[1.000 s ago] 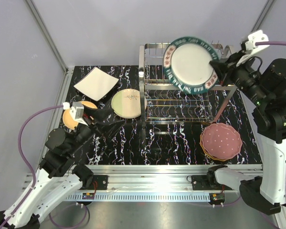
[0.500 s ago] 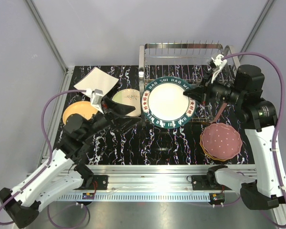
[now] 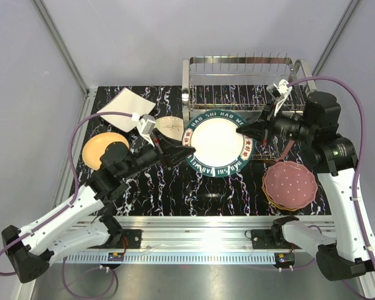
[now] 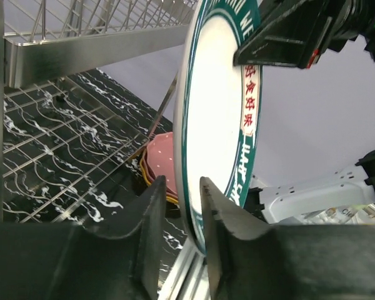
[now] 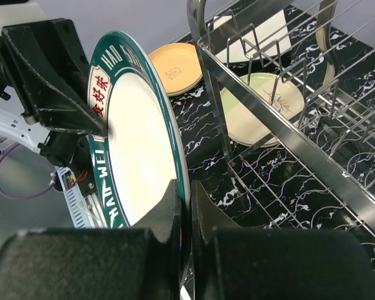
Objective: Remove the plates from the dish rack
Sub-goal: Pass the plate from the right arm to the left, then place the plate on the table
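Note:
A white plate with a dark green lettered rim [image 3: 215, 145] hangs tilted on edge in front of the chrome dish rack [image 3: 237, 62]. My right gripper [image 3: 242, 132] is shut on its right rim; in the right wrist view the fingers [image 5: 175, 206] pinch the plate [image 5: 137, 144] tightly. My left gripper [image 3: 186, 150] straddles the opposite rim. In the left wrist view the plate [image 4: 215, 94] passes between the left gripper [image 4: 182, 184] fingers, which stand narrowed, with a sliver of gap still showing beside one of them.
On the table lie a white square plate [image 3: 125, 103], a pale green twig plate [image 3: 170, 127], a yellow-orange plate [image 3: 100, 147] and a pink polka-dotted stack [image 3: 290, 183] at the right. The rack's wire tines [image 5: 269, 81] stand close behind the held plate.
The right arm brought the plate down from above the rack to the table's middle. The left arm swung right to its left rim, and its jaws narrowed around it.

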Robot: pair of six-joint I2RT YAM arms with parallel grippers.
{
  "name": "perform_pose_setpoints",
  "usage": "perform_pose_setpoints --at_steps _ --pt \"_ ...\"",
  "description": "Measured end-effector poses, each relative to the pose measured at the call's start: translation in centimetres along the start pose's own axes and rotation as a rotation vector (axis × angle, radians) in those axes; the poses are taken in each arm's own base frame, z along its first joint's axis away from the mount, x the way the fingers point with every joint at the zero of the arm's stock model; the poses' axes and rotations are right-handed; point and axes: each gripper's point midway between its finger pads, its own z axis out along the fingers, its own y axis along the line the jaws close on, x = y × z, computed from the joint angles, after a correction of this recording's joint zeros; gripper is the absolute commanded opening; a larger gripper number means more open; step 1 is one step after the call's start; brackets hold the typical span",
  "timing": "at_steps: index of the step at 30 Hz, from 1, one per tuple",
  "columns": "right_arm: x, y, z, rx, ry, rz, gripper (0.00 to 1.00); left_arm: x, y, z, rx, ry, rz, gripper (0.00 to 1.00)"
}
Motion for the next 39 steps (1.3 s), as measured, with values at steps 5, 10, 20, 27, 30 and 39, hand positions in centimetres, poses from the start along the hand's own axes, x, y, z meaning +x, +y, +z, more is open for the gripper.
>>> perform_pose_setpoints --at_steps 5,10,20,27,30,39 --pt "1.1 -0.2 0.4 -0.019 0.014 -0.002 0.08 0.3 1.2 0.1 -0.054 0.011 -0.004 0.0" --pt "1.5 0.7 0.1 -0.055 0.01 -0.01 0.79 0.7 1.1 -0.3 -0.049 0.032 0.028 0.0" --pt "1.9 -1.3 -3.2 0.139 -0.009 -0.132 1.0 3.3 2.6 -4.5 -0.07 0.171 0.04 0.0" --pt "4.3 -4.9 -5.6 0.356 0.02 -0.127 1.0 9.5 5.5 -7.2 -0.143 0.348 -0.048 0.0" --pt "6.3 -5.9 -5.6 0.383 0.053 -0.096 1.0 12.5 6.7 -8.2 -0.174 0.412 -0.108 0.0" --pt "10.9 -7.0 -5.0 0.378 0.123 -0.041 1.0 17.6 9.4 -8.6 -0.234 0.45 -0.268 0.0"
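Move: The green-rimmed plate, held in the right hand, has its middle about 9 cm right of the left hand and 2 ahead, about level, and some 7 cm left of the right hand, 2 back and 3 below. From the right hand the dish rack is roughly 24 cm ahead, 5 right and 22 lower, the pink plates some 25 right, 4 ahead and 38 lower. The cream plate lies about 29 ahead, 8 left and 34 below the left hand. Left closes on the plate's rim; right lets go, withdrawing down and right; left lowers the plate some 20 cm. ##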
